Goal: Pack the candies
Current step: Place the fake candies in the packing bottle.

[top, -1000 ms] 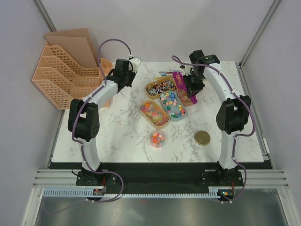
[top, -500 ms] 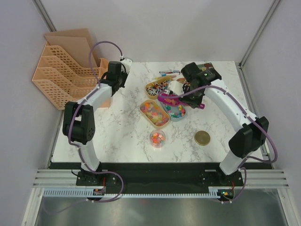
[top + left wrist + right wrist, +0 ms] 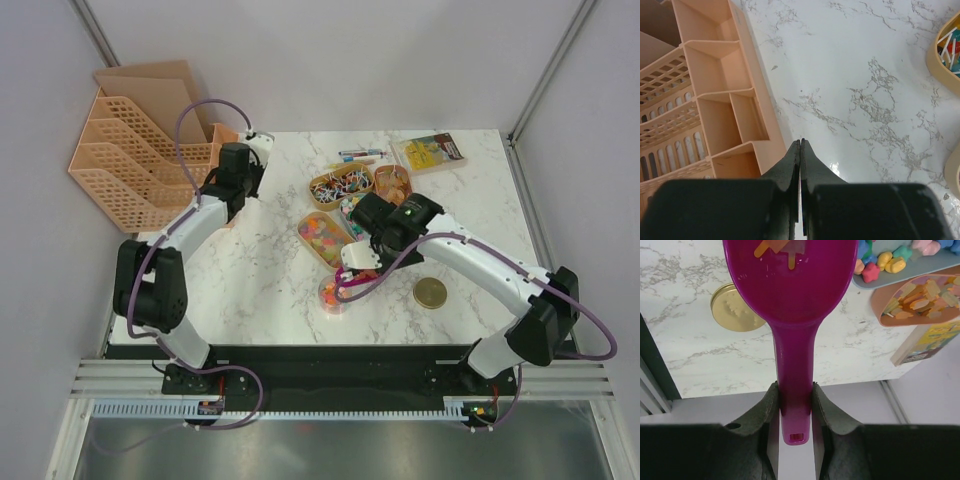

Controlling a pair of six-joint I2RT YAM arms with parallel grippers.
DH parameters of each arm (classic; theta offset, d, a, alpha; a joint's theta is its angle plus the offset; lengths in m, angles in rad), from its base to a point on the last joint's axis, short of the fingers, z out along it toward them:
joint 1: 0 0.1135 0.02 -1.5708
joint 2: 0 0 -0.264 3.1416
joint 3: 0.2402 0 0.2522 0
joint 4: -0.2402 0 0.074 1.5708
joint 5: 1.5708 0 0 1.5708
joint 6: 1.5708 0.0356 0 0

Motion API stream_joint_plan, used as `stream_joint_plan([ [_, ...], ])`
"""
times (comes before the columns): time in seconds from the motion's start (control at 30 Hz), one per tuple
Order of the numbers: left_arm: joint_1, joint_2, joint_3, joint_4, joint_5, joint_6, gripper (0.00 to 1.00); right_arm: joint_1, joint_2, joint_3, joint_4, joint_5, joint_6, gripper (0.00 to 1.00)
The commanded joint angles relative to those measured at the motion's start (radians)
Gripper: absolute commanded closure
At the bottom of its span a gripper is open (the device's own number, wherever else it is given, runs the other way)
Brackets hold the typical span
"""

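Candies fill several oval trays: orange-pink-yellow ones [image 3: 326, 238], pastel chunks [image 3: 350, 208], wrapped striped ones [image 3: 339, 184] and orange-brown ones [image 3: 392, 182]. A small round jar [image 3: 331, 295] with a few candies stands in front of them. My right gripper [image 3: 358, 262] is shut on the handle of a magenta scoop [image 3: 790, 290], which carries a few orange-pink candies [image 3: 777, 247] and hangs over the jar. In the right wrist view its fingers [image 3: 769, 400] clamp the handle from both sides. My left gripper [image 3: 800, 142] is shut and empty, well above the marble beside the rack.
A gold jar lid [image 3: 431, 293] lies right of the jar. A peach file rack [image 3: 140, 150] fills the back left corner, close to my left gripper [image 3: 228, 195]. Coloured pens [image 3: 358, 155] and a flat yellow packet [image 3: 430, 152] lie at the back edge.
My right arm has swung from the back trays forward, carrying the scoop to above the jar. My left arm has drifted left toward the rack, still shut.
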Motion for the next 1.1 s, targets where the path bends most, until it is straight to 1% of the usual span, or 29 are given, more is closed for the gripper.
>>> stream_joint_plan([
  [0.0,-0.002,-0.057,-0.036,0.062,-0.039,-0.029,0.98,0.048,0.000,-0.001,-0.085,0.126,-0.017,1.00],
  [0.17,-0.002,-0.084,-0.067,0.068,-0.039,-0.032,0.98,0.114,0.037,-0.006,-0.108,0.206,-0.014,1.00],
  [0.27,-0.002,-0.101,-0.078,0.055,-0.007,-0.026,0.97,0.143,0.061,0.005,-0.111,0.267,-0.001,1.00],
  [0.3,-0.002,-0.104,-0.081,0.045,0.001,-0.028,0.92,0.150,0.066,0.000,-0.111,0.295,-0.004,1.00],
  [0.33,-0.002,-0.107,-0.078,0.038,0.017,-0.025,0.77,0.160,0.073,-0.001,-0.111,0.312,-0.003,1.00],
  [0.43,-0.002,-0.109,-0.070,0.024,0.028,-0.028,0.42,0.185,0.089,-0.012,-0.111,0.362,0.006,1.00],
  [0.5,-0.002,-0.114,-0.070,0.018,0.040,-0.026,0.33,0.208,0.095,-0.021,-0.111,0.385,0.020,1.00],
  [0.53,-0.002,-0.115,-0.070,0.016,0.047,-0.026,0.28,0.214,0.098,-0.024,-0.111,0.407,0.023,1.00],
  [0.63,-0.002,-0.121,-0.073,0.009,0.053,-0.035,0.18,0.240,0.100,-0.041,-0.112,0.442,0.035,1.00],
  [0.67,-0.002,-0.124,-0.076,0.007,0.054,-0.039,0.17,0.246,0.100,-0.044,-0.111,0.469,0.040,1.00],
  [0.7,-0.002,-0.127,-0.076,0.007,0.056,-0.042,0.13,0.259,0.098,-0.049,-0.112,0.480,0.040,1.00],
  [0.73,-0.002,-0.127,-0.076,0.005,0.057,-0.046,0.11,0.266,0.098,-0.050,-0.111,0.502,0.040,1.00],
  [0.87,-0.002,-0.123,-0.067,0.004,0.051,-0.054,0.07,0.294,0.092,-0.052,-0.111,0.528,0.035,1.00],
  [0.93,-0.002,-0.103,-0.047,-0.007,0.036,-0.055,0.02,0.302,0.096,-0.047,-0.112,0.539,0.043,1.00],
  [1.03,-0.002,-0.080,-0.018,-0.021,0.042,-0.051,0.00,0.299,0.089,-0.038,-0.111,0.548,0.061,1.00],
  [1.07,-0.003,-0.068,0.016,-0.036,0.048,-0.048,0.00,0.299,0.087,-0.023,-0.111,0.543,0.087,1.00],
])
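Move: The right hand holds the purple scoop by its handle, loaded with orange candies. The packing bottle stands roughly 14 cm to its left, 8 cm back and 13 cm below. The tan gummy box lies some 18 cm left and 4 cm ahead of that hand, the blue box 7 cm left and 9 cm ahead, the gold lid 9 cm right and 9 cm back. From the left hand the bottle is about 26 cm back and 20 cm right. Keeping its pinch on the scoop handle, the right hand tips the scoop's bowl down to the left over the packing bottle, the wrist rolling left side down and twisting counter-clockwise, some 30 degrees in all, while it eases about 3 cm left and then slightly up. The left hand, holding nothing, draws back about 2 cm and opens its fingers wide. ##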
